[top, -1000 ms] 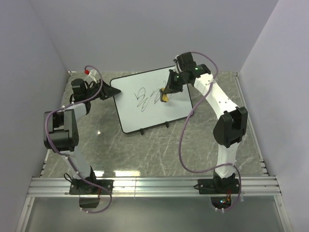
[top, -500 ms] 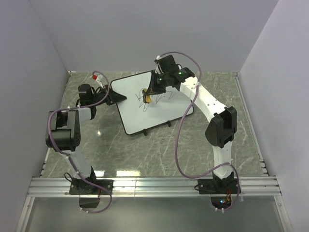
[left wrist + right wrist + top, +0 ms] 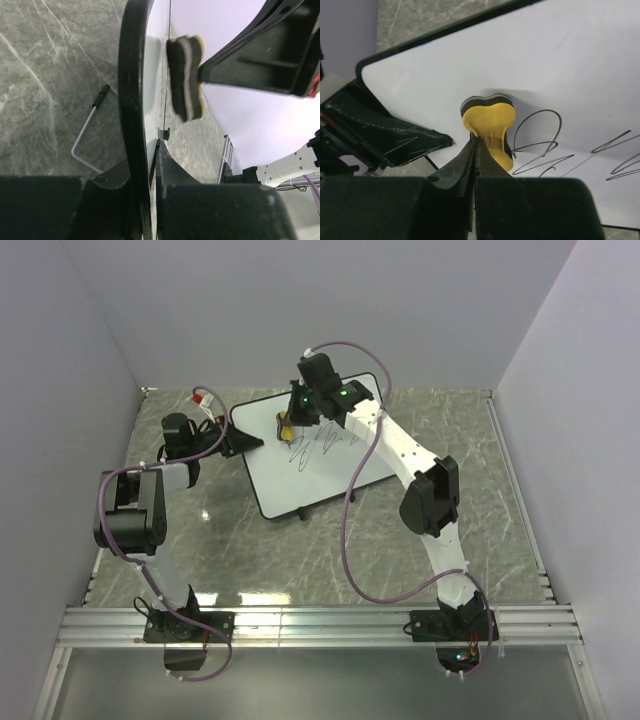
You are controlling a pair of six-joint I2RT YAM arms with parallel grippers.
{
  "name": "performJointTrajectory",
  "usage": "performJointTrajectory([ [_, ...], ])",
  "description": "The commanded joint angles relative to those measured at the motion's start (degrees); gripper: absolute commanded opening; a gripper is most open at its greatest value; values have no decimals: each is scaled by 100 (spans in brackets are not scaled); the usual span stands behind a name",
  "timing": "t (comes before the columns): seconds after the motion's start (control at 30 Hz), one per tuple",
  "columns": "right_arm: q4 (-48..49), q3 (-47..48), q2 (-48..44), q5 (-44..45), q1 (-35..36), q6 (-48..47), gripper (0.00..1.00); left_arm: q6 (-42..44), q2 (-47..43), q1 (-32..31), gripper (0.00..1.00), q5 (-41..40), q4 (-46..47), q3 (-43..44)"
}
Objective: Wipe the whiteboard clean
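The whiteboard lies tilted on the marble table, white with a thin black rim, with black scribbles near its middle. My left gripper is shut on the board's left rim, seen edge-on in the left wrist view. My right gripper is shut on the yellow eraser, pressed on the board's upper left, just left of the scribbles. The right wrist view shows the squeezed eraser against the white surface, with scribbles to its right. The eraser also shows in the left wrist view.
A thin metal stand leg with a black tip lies on the marble behind the board. Two small black feet sit at the board's near edge. Grey walls close the table at left, back and right.
My right gripper has swept the eraser leftward across the board, from right of the scribbles to their left. The board has shifted slightly with my left gripper's hold.
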Motion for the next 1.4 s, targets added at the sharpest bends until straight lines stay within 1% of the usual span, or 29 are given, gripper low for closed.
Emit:
performJointTrajectory([
  [0.0, 146, 235, 77, 359, 115, 127, 0, 430, -122, -39, 0, -28, -94, -131],
  [0.17, 111, 270, 226, 596, 203, 180, 0, 807, -175, -136, 0, -98, -603, -26],
  [0.3, -161, 446, 463, 781, 300, 171, 0, 870, -201, -215, 0, -133, -674, -35],
  [0.4, -451, 508, 578, 1114, 317, 154, 0, 905, -219, -206, 0, -133, -710, -34],
  [0.5, -557, 192, 517, 1264, 317, 66, 0, 896, -245, -206, 0, -133, -719, -26],
  [0.6, -487, -649, 289, 1510, 300, -13, 0, 896, -272, -215, 0, -151, -771, 1],
  [0.7, -338, -1222, 17, 1660, 282, -48, 0, 914, -307, -206, 0, -169, -815, 18],
  [0.73, -294, -1572, -45, 1695, 282, -40, 0, 922, -324, -206, 0, -169, -824, 27],
  [0.83, -205, -2048, -204, 1765, 230, -22, 0, 923, -333, -215, 0, -177, -833, 27],
  [1.0, -249, -2436, -292, 1871, 168, -13, 0, 949, -360, -206, 0, -186, -903, 53],
  [1.2, -4, -2788, -476, 1608, 159, -13, 0, 1072, -325, -206, 0, -230, -1061, 106],
  [1.23, 75, -2806, -511, 1381, 168, -31, 0, 1142, -324, -206, 0, -256, -1114, 141],
  [1.27, 250, -2815, -590, 1283, 177, -66, 0, 1160, -324, -346, 0, -274, -1140, 150],
  [1.37, 506, -2762, -705, 896, 264, -75, 0, 1195, -307, -356, 0, -300, -1193, 167],
])
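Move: I hold the yellow eraser in my right hand, a few centimetres off the whiteboard. The leftmost squiggle lies about 3 cm to its right, 2 cm back and 5 cm below; the rest of the scribble centres some 11 cm right, 1 cm back and 5 cm below. My left gripper, on the board's left edge, is about 5 cm left, 2 cm back and 5 cm lower than my right hand. From my left hand that squiggle is roughly 8 cm to the right, about level in depth and height. I bring the eraser onto the board with my right hand, first easing down and about 1.5 cm left, then wiping down its slope, rightwards and back across the leftmost squiggle, ending about 7.5 cm lower. The wrist rolls some 10 degrees, left side dipping, while the fingers stay shut on the eraser. My left hand keeps its pinch on the board's edge, steadying it. ##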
